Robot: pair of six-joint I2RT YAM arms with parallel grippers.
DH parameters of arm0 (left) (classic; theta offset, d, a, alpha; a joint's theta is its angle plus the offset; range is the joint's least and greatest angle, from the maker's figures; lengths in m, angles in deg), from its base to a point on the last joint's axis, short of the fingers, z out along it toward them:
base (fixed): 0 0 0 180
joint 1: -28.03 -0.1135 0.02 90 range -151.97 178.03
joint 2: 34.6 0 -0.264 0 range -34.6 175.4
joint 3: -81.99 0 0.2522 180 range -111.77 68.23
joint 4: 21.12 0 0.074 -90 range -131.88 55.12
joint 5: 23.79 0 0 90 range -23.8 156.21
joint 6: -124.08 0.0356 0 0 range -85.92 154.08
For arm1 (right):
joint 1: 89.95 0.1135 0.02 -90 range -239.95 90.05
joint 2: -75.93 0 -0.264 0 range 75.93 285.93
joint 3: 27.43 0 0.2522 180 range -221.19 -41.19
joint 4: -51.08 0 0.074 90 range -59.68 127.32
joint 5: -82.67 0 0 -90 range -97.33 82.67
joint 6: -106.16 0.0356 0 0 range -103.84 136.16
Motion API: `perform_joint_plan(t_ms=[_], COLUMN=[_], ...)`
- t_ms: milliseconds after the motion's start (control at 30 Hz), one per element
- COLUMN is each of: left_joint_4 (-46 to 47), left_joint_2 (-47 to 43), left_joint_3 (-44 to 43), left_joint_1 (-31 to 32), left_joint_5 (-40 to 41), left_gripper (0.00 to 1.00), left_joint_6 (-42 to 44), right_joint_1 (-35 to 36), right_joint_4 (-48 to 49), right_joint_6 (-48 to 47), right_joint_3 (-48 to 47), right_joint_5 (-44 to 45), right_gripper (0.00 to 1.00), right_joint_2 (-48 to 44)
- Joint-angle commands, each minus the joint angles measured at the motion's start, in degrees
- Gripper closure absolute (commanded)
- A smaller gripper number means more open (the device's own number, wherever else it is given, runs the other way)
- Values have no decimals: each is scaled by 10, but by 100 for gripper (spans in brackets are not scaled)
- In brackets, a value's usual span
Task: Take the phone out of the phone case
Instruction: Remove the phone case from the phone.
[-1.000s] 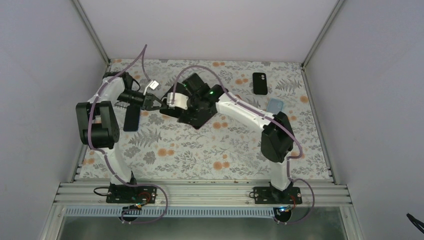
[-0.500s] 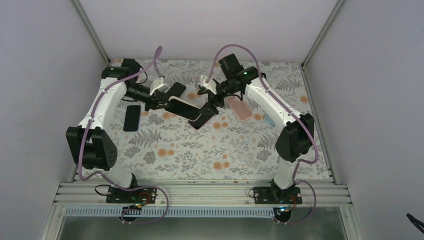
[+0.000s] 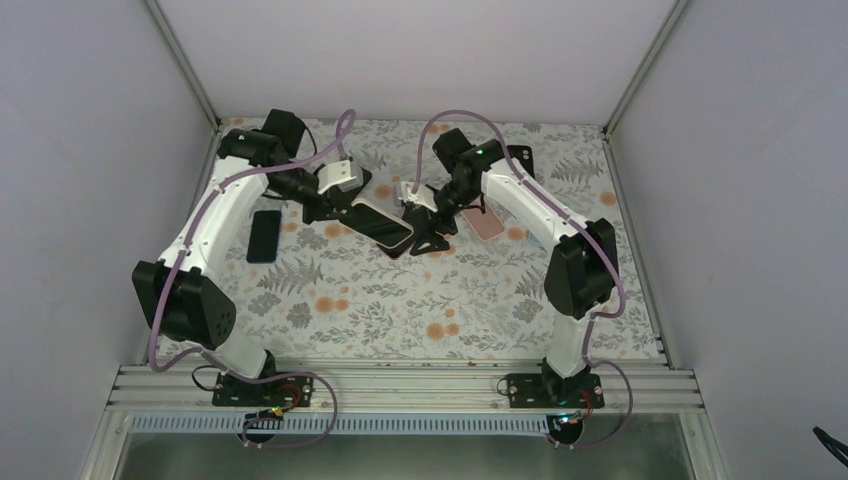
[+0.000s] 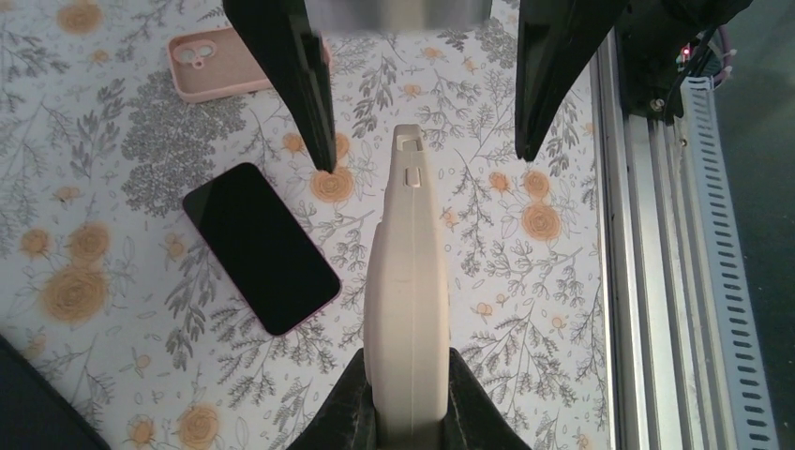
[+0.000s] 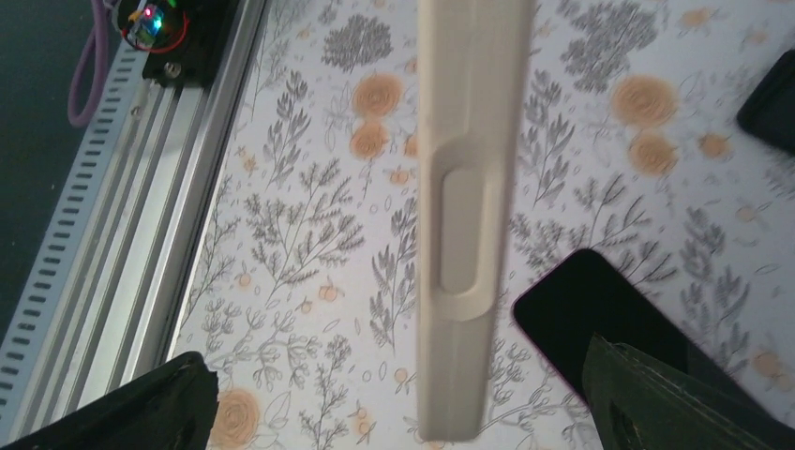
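A phone [image 3: 383,222] in a cream phone case [image 4: 405,281] is held above the table, edge-on in both wrist views. My left gripper [image 4: 410,364] is shut on the case's near end, one finger on each face. My right gripper [image 5: 394,352] stands open, its fingers [image 4: 286,84] either side of the case's far end without touching it. In the top view the left gripper [image 3: 345,205] and right gripper [image 3: 428,228] face each other across the cased phone.
A bare black phone with a pink rim [image 4: 261,248] lies on the floral table under the held case. An empty pink case [image 3: 482,222] lies right of it and another black phone [image 3: 264,235] to the left. A black case [image 3: 520,160] sits at the back, the aluminium rail [image 4: 647,281] along the near edge.
My left gripper has carried the cased phone a little to the right. My right gripper has swung in to straddle its free end.
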Motion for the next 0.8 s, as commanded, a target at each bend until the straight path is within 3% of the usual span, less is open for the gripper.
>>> perform_joint_plan(t_ms=[0,367,767], left_joint_4=[6,-4,-9], left_joint_2=[-18,-13,-29], left_joint_3=[-36,-44,-47], left_joint_1=[18,61,66], left_joint_5=[-5,10,25], left_gripper=[98,98,98], left_joint_6=[-16,-28,-30], right_joint_1=[5,2,-20], right_joint_4=[-11,38,14], right_joint_6=[-23,-7,-53], right_joint_3=[24,36,29], right_joint_5=[29,53,37], right_gripper=[1,1,2], right_joint_2=[9,23,50])
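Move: The cased phone, still held by one end in the left hand, has its middle some 6 cm to that hand's right, 2 cm back and 4 cm below it. From the open right hand that middle is about 7 cm to the left, level fore and aft and some 3 cm up. On the table a bare pink-edged phone lies about 11 cm ahead of the right hand and 3 cm left, and the pink case about 14 cm ahead and 17 cm right, both roughly 19 cm below it. The cased phone is carried about 2.5 cm to the right and back by the left hand, which keeps its pinch on the one end. Meanwhile the right hand, fingers staying wide open, sinks about 5 cm past the phone's free end, first slightly back and then easing some 2 cm forward, so that its rear finger comes close beside that end; contact can't be seen. ##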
